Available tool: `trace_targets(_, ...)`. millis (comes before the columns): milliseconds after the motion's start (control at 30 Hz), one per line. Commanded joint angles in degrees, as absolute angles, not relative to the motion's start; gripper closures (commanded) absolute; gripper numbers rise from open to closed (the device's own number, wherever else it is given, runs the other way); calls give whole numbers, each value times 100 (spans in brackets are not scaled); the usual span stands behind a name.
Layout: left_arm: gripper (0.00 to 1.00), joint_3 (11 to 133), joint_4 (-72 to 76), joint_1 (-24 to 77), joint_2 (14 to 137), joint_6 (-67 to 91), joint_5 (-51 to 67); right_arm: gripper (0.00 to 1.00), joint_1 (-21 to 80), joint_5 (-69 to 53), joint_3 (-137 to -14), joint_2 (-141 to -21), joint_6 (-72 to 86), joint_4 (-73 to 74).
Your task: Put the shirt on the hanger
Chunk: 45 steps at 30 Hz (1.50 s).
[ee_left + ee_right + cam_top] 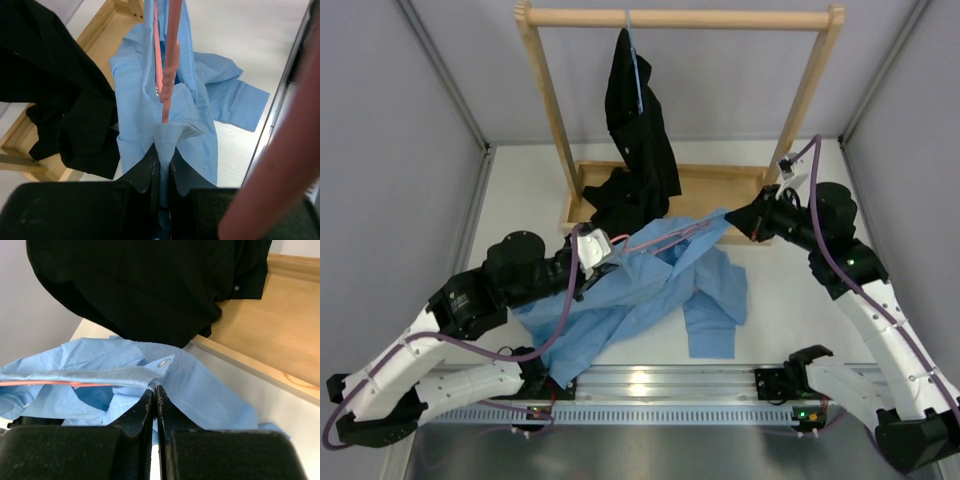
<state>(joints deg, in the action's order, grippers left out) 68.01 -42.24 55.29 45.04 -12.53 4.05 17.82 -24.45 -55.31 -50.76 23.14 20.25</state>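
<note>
The light blue shirt [650,290] lies crumpled on the table and is lifted and stretched between my two grippers. The pink hanger [665,236] runs inside its raised upper edge. My left gripper [603,247] is shut on a fold of the shirt [200,100] at its collar end [164,155]. The hanger's twisted pink wire [172,50] rises just ahead of the jaws. My right gripper [732,220] is shut on the shirt's edge [154,390] beside a button. The shirt [210,390] drapes below, with the hanger's wire [50,383] showing under the taut fabric.
A wooden rack [680,18] stands at the back, its base [720,185] just behind the shirt. A black garment [638,130] hangs from it on a thin blue hanger [636,70]. A metal rail [660,385] runs along the near edge. Grey walls close both sides.
</note>
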Motion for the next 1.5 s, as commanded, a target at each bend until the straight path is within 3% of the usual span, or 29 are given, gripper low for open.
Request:
trace_targets(0,100,6741,-4289,5519,4517,-1152,-456,100,1564,-1942,-6161,-5220,1942,2470)
trace_targets(233,100,6899,-4315,5528,5114,-600,-932,100,1564,-3530,-6031,-4966,2179,2251)
trace_targets(267,100,7073,-4298,5520,5220,-493,-836,100,1573,-4160,-5881,-4809,2484,1841)
trace_targets(400,100,7391,-3503,5520,5458,340,42,100,1862,-4807,-5099,-4264,3190,915)
trace_targets(667,100,7541,-1847,5520,5581,1836,562,100,2873,-3825,-4044,-3438,3207,941)
trace_targets(833,100,6805,-242,5528,5291,2266,747,100,2997,-3551,-3586,-3278,3401,607)
trace_targets(867,100,6751,-116,5528,5282,2276,808,85,3006,-3551,-3586,-3244,3410,589)
trace_targets(933,100,6741,-61,5520,5361,2146,1071,78,2997,-3516,-3752,-3156,3262,737)
trace_targets(1067,100,6680,-53,5520,5344,1820,1012,43,2988,-2667,-4332,-2516,2673,2252)
trace_targets(1167,100,6723,-289,5511,5344,1434,844,39,2988,-1718,-4868,-2049,2242,3545)
trace_targets(1300,100,6855,-789,5520,5694,687,1615,37,2997,-1126,-5667,-1705,1890,4444)
trace_targets(1400,100,6882,-870,5520,6090,510,2876,34,3006,-1404,-6466,-1863,1504,4553)
trace_targets(1467,100,6917,-844,5563,6388,527,3583,34,3006,-2497,-6696,-2231,1144,4474)
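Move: The left hand still grips the pink hanger at its neck with a fold of blue shirt; the shirt edge to be worked over the free arm lies about 8 cm ahead and 19 cm right of it, roughly level. The right hand pinches that edge; the hanger's free end is some 4 cm to its left and 2 cm back. The black shirt's lower part is about 4 cm ahead, 17 cm left of the right hand; the rack base is roughly 8 cm ahead, 10 cm left, well below. The right hand, still pinching the blue shirt's edge, draws it back about 11 cm and slightly left past the hanger's free end, sinks a little, then opens, lets go and withdraws up, right and back towards its base. Meanwhile the left hand keeps its grip on hanger and cloth, goes a few centimetres forward and down, then carries the hanger some 12 cm right and up, rolling about 30 degrees with its left side dropping, before easing down again. ##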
